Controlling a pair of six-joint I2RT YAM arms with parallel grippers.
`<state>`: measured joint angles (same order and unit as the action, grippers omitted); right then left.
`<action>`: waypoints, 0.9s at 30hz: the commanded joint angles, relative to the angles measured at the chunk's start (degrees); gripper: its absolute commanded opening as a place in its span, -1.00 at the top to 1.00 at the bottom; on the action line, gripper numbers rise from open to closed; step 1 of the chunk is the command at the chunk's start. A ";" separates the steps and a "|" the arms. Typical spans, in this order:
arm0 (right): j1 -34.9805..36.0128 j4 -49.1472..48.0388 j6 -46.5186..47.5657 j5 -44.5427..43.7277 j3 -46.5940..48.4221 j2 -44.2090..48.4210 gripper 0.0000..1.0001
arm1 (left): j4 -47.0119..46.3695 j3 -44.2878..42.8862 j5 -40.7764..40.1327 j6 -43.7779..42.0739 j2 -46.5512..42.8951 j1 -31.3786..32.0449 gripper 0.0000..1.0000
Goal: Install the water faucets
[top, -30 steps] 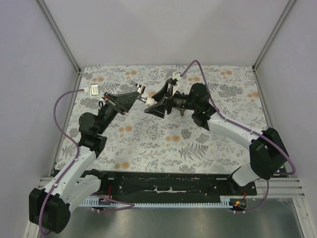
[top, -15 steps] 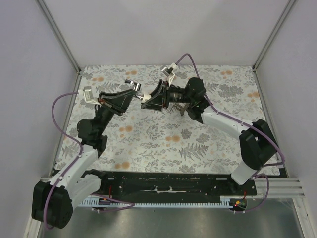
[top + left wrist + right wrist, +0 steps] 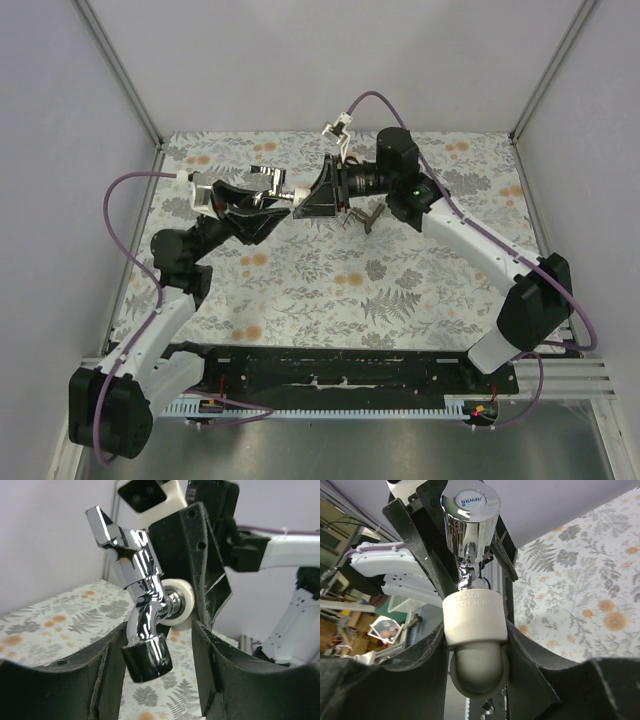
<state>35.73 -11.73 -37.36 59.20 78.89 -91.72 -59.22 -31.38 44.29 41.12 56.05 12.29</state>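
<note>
One of the water faucets (image 3: 142, 587), shiny chrome, is held in mid-air between both arms. Its threaded end sits in a white plastic fitting (image 3: 474, 616), and my right gripper (image 3: 475, 630) is shut on that fitting. In the right wrist view the faucet's round handle cap (image 3: 470, 502) faces the camera. My left gripper (image 3: 159, 632) is open around the spout end (image 3: 148, 657), which lies close to the left finger with a clear gap on the right. From above, the left gripper (image 3: 268, 193) and right gripper (image 3: 312, 197) meet at the faucet (image 3: 288, 190) over the far middle of the table.
The floral cloth (image 3: 330, 290) covers the table, with grey walls on three sides. A small dark object (image 3: 362, 218) lies on the cloth under the right arm. Purple cables (image 3: 120, 230) loop beside each arm.
My left gripper has let go of the faucet and now stands open around the spout. The right gripper closed on the white fitting earlier and stays shut. Both wrists shifted slightly.
</note>
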 commanded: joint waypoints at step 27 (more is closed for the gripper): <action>-2.77 54.97 65.13 -6.37 17.26 6.29 1.00 | 75.66 -38.41 21.70 -54.48 3.62 -0.17 -0.60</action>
<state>32.32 42.68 23.64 53.63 92.44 -87.05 13.72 -67.77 56.62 -7.94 57.63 11.99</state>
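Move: Just beyond the left fingertips, which still straddle the lower end, the chrome faucet's middle lies about 2 cm ahead, 2 cm right and 2 cm above the left hand. From the right hand, which grips the white plug, it is some 5 cm left and 1 cm ahead and above. On the table about 33 cm below the left hand lie the white elbow, 28 cm ahead and 3 cm left, and the brown Y-piece, 20 cm ahead and 18 cm right. Opening further, the left fingers come clear of the faucet as that hand lifts about 4 cm, backing off left, then swings forward and right again and sinks a little, its upward-slanting fingers tipping down some 30 degrees to level. Keeping its grip on the plug, the right hand carries the faucet about 7 cm right, rising briefly then sinking, while rolling it so the forward side turns up and dipping its fingertips. ##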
